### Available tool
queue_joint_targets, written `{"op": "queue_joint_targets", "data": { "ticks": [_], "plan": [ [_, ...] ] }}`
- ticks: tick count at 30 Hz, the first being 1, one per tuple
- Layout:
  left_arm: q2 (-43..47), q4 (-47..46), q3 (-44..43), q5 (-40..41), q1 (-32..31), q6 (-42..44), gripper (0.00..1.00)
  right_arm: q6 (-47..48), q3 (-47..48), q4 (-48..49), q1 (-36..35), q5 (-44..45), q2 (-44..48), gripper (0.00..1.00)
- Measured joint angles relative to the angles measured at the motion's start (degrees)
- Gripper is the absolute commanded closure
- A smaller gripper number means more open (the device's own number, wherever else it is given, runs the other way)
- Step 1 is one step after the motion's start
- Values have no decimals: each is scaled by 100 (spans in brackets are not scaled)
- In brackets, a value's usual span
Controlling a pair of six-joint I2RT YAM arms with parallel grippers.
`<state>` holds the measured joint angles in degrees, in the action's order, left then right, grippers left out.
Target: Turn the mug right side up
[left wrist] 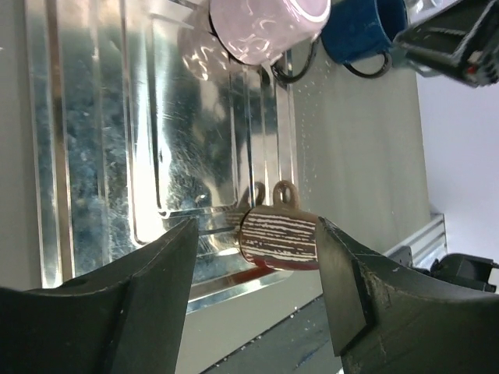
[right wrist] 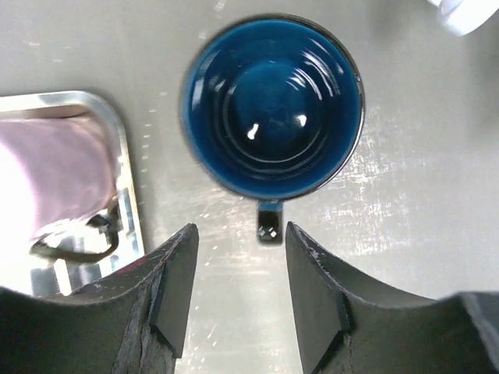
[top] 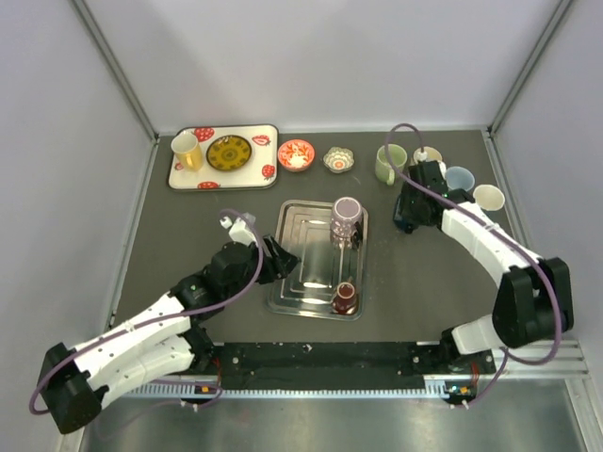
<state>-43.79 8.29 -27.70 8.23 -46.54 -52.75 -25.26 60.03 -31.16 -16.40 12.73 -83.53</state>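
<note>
A dark blue mug (right wrist: pixel 273 105) stands upright on the table with its mouth up and its handle toward my right gripper (right wrist: pixel 240 234). That gripper hangs open just above it, and nothing is between its fingers. In the top view the gripper (top: pixel 410 212) covers most of this mug. A small brown striped mug (left wrist: pixel 279 238) stands in the near right corner of the metal tray (top: pixel 297 273). Its base faces up. My left gripper (left wrist: pixel 257 238) is open. The striped mug lies beyond its fingertips with a gap on the left only.
A pink mug (top: pixel 347 219) stands at the tray's far right. At the back left, a white patterned tray (top: pixel 268 141) holds a yellow mug (top: pixel 186 151) and a dark plate. A red bowl (top: pixel 295 154), a small bowl (top: pixel 338 159), a green mug (top: pixel 390 164) and pale mugs (top: pixel 474 188) line the back.
</note>
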Motion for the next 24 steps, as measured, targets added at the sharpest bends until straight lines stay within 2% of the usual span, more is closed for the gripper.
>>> {"op": "queue_joint_targets", "data": {
  "ticks": [5,8,10,11,13,15,21,24],
  "plan": [
    [-415,-11,-297,-299,2,109,31,319,31,9,-728,-179,693,52],
    [-433,0,-308,-413,4,157,28,737,168,55,-1460,-243,588,47],
    [-391,11,-308,-450,4,168,7,953,203,83,-1768,-254,387,46],
    [-319,31,-304,-470,4,177,1,1045,205,83,-1862,-269,262,41],
    [-87,61,-280,-494,4,166,1,1152,205,63,-1917,-291,31,33],
    [221,68,-216,-487,4,140,1,1204,201,74,-1915,-289,-111,30],
    [1001,304,-68,-409,4,173,1,1263,258,297,-1906,-227,-236,30],
    [1176,407,-57,-385,4,210,1,1325,400,389,-1906,-236,-540,33]
  ]
}}
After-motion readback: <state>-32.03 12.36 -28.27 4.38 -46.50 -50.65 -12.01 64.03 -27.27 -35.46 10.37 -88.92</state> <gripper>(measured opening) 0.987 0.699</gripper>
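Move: The upside-down pink mug, at the tray's far right part, lies about 14 cm left of the right hand, 3 cm ahead and 4 cm below. The blue mug just set down stands 5 cm ahead of that hand and 1 cm right; the green mug is 17 cm ahead, 2 cm left. From the left hand, the brown mug lies some 12 cm right, 2 cm back and 11 below; the pink one 12 cm right, 15 ahead and 9 below. Without touching anything yet, the right hand heads left to the pink mug's handle side: it arcs up 4 to 5 cm and across about 12 cm, sinks to its starting height, turns some 30 degrees counter-clockwise and opens wider. The left hand, after a small drift right, rises about 4 cm and backs off 2 cm, opening fully. ##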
